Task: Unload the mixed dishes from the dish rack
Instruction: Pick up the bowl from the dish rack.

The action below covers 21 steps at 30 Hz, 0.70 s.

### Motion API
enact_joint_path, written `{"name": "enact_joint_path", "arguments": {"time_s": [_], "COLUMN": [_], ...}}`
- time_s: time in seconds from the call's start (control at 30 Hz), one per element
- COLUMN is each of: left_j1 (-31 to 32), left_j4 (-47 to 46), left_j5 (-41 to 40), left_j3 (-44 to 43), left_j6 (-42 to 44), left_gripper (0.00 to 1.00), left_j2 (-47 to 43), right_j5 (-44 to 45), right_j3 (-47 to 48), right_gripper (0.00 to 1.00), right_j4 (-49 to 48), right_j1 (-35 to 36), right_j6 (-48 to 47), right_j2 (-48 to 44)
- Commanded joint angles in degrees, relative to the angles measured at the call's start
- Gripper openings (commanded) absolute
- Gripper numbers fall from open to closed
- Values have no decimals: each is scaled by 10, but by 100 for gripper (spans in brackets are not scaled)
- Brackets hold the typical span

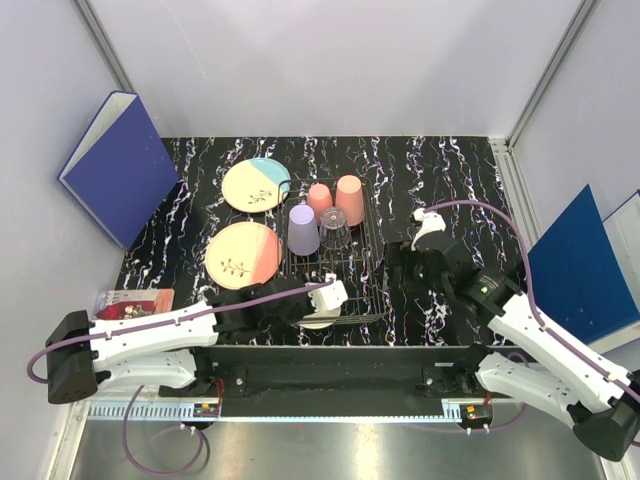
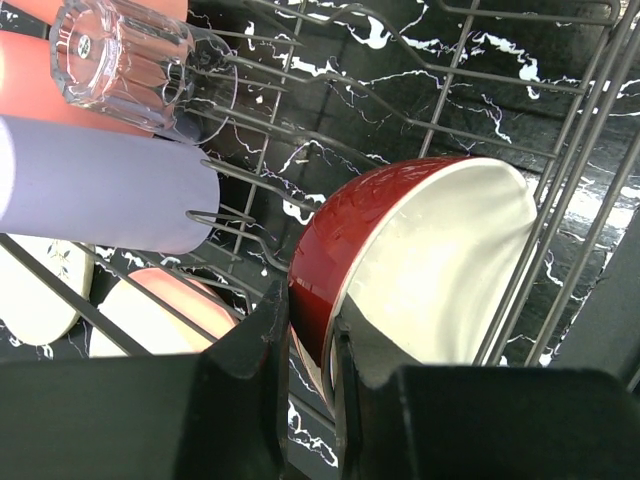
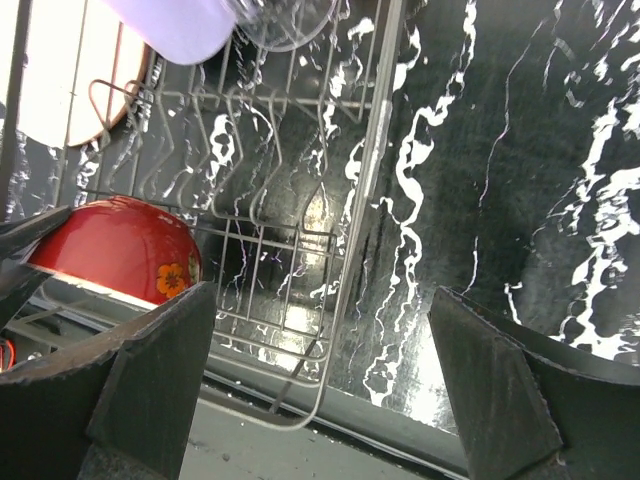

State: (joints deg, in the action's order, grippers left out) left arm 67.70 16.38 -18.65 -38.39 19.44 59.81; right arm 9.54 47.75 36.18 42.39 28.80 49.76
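The wire dish rack stands mid-table. My left gripper is shut on the rim of the red bowl, one finger on its red outside and one on its cream inside; the bowl stands on edge in the rack's near end. A lavender cup, a clear glass and two salmon-pink cups sit across the rack's far end. My right gripper hangs open over the rack's right edge wire, holding nothing. A blue-and-cream plate and a salmon-pink plate lie on the table left of the rack.
Blue binders lean against the left wall and the right wall. A small printed packet lies by the left arm. The table's near edge runs just below the rack.
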Motion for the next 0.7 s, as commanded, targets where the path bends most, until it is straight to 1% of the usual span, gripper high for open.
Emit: {"name": "enact_joint_path", "arguments": {"time_s": [0.0, 0.17, 0.27, 0.3, 0.33, 0.4, 0.43, 0.47, 0.5, 0.67], "left_j1": [10, 13, 16, 17, 18, 19, 19, 20, 20, 22], "left_j4": [-85, -85, -84, -85, -85, -84, -84, -83, -83, -83], "left_j5": [-3, -5, -6, -7, -8, -9, -11, -13, -13, -16], "left_j3": [2, 10, 11, 11, 11, 10, 10, 10, 10, 12], "left_j6": [-44, -51, -54, -54, -54, -53, -53, -53, -51, -53], "left_gripper": [0, 0, 0, 0, 0, 0, 0, 0, 0, 0], "left_j2": [-11, -15, -15, -15, -15, -15, -15, -15, -16, -20], "right_j5": [-21, -34, -32, -32, -32, -32, -31, -30, -29, -27], "right_j3": [-27, -59, -64, -66, -66, -68, -69, -71, -72, -79], "right_gripper": [94, 86, 76, 71, 55, 40, 22, 14, 0, 0], "right_j4": [-49, -78, -88, -90, -91, -96, -96, -97, -99, -99], "right_j1": [4, 4, 4, 5, 4, 4, 4, 5, 4, 5], "right_j6": [30, 48, 51, 52, 55, 57, 60, 60, 61, 63], "right_j2": [21, 53, 68, 72, 77, 80, 80, 80, 80, 93]}}
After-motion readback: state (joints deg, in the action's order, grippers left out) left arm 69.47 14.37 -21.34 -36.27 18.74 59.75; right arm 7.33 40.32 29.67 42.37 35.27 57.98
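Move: The right side rail of the dish rack, at the stretch opposite the open right fingers, lies about 7 cm below the right hand and 1 cm left. From that hand, the red bowl is some 14 cm left and 3 cm back, and the clear glass about 11 cm left and 12 cm ahead. For the left hand, already on the bowl's rim, the bowl's middle is about 5 cm right and 1 cm back, the rail stretch roughly 18 cm right and 4 cm ahead. The right hand sinks about 7 cm and pinches the rack's right rail; the left keeps the bowl's rim. ##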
